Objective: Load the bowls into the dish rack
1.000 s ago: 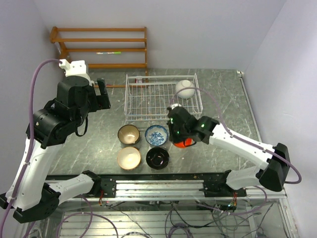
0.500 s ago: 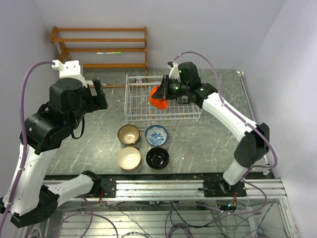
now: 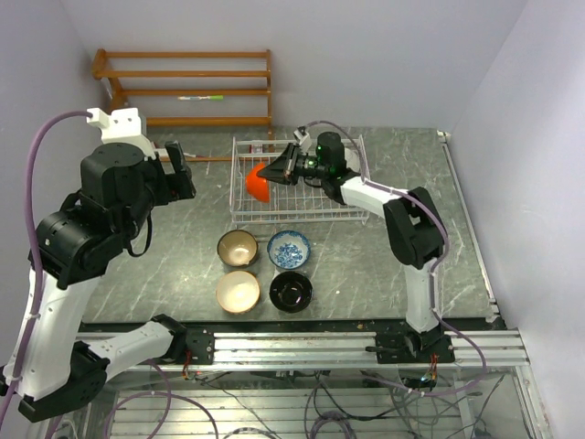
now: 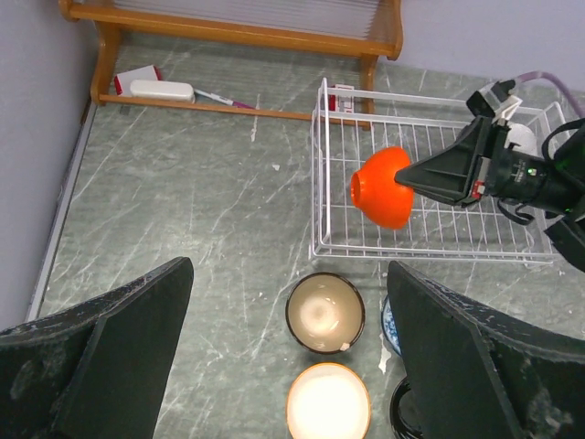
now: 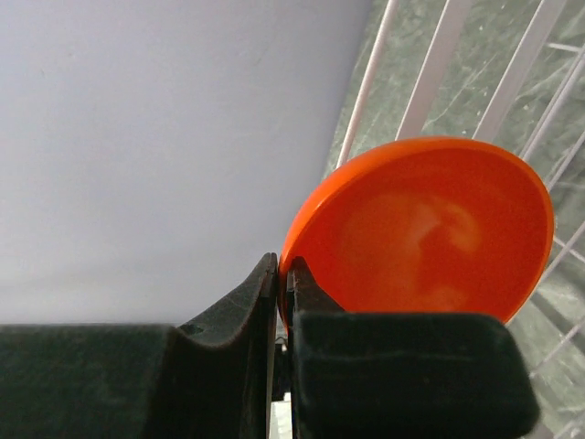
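My right gripper [image 3: 272,171] [image 4: 405,177] [image 5: 283,270] is shut on the rim of the bright orange-red bowl [image 3: 257,183] [image 4: 382,187] [image 5: 430,233]. It holds the bowl on its side above the left end of the white wire dish rack [image 3: 297,219] [image 4: 430,252]. A white bowl [image 4: 521,137] peeks out behind that arm inside the rack. In front of the rack, four bowls stand on the table: brown [image 3: 237,247] [image 4: 324,313], blue-and-white [image 3: 289,249], cream-beige [image 3: 238,292] [image 4: 328,402] and black [image 3: 291,292]. My left gripper [image 3: 183,174] [image 4: 290,265] hangs open and empty, high above the brown and cream-beige bowls.
An orange-brown wooden shelf [image 3: 183,87] [image 4: 228,23] stands against the back wall, with a green-and-white pen [image 3: 201,97] on it. A small red-and-white box [image 4: 137,80] and a pen [image 4: 219,97] lie on the table below the shelf. A wall runs along the table's left edge.
The right arm carried the orange-red bowl from above the table beside the blue-and-white bowl up and left to the rack's left end. The left arm rose slightly.
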`<action>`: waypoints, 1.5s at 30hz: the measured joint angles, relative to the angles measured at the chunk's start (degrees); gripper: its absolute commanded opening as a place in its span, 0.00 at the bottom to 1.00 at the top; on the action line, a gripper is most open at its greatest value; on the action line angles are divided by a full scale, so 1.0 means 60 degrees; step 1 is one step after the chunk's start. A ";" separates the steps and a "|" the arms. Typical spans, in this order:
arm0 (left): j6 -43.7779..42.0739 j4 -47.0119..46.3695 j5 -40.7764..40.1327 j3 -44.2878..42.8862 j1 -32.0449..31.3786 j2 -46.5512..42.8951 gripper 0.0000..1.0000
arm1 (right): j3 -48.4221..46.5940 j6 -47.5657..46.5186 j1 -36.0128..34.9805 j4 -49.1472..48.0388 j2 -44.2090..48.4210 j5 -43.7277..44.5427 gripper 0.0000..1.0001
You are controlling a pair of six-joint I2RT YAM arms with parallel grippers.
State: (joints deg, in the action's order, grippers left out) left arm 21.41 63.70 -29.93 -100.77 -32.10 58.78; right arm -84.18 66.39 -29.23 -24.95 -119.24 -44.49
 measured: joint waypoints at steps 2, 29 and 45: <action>0.0000 -0.0004 0.0000 0.0000 0.0000 0.0015 0.99 | 0.0011 0.0663 0.0000 -0.0780 -0.0430 -0.0138 0.03; -0.0168 -0.0149 -0.0011 0.0146 0.0000 0.0251 0.99 | 0.1271 0.0637 0.0936 -0.1355 -0.0550 -0.0798 0.20; -0.0146 -0.0331 0.0000 0.0317 0.0000 0.0291 0.99 | 0.1348 -0.1450 0.1362 0.1581 0.0004 0.0029 0.37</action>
State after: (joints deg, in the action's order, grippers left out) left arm 20.53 61.71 -29.93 -98.87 -32.10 60.53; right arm -76.09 57.69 -21.06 -15.46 -119.22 -44.31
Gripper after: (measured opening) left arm 0.987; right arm 0.349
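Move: The right hand already pinches the orange bowl by its rim over the rack's left half. Its resting place in the rack lies about 4 cm right of this hand, level fore-and-aft and 10 cm below. The white bowl sits some 16 cm to the hand's right and 3 cm farther out; the blue patterned bowl is about 18 cm back and 4 cm right. From the left hand, the orange bowl is roughly 15 cm ahead, 12 cm right and 24 cm below. The right hand lowers the orange bowl about 5 cm into the rack, then opens, moving right 8 cm and down. ##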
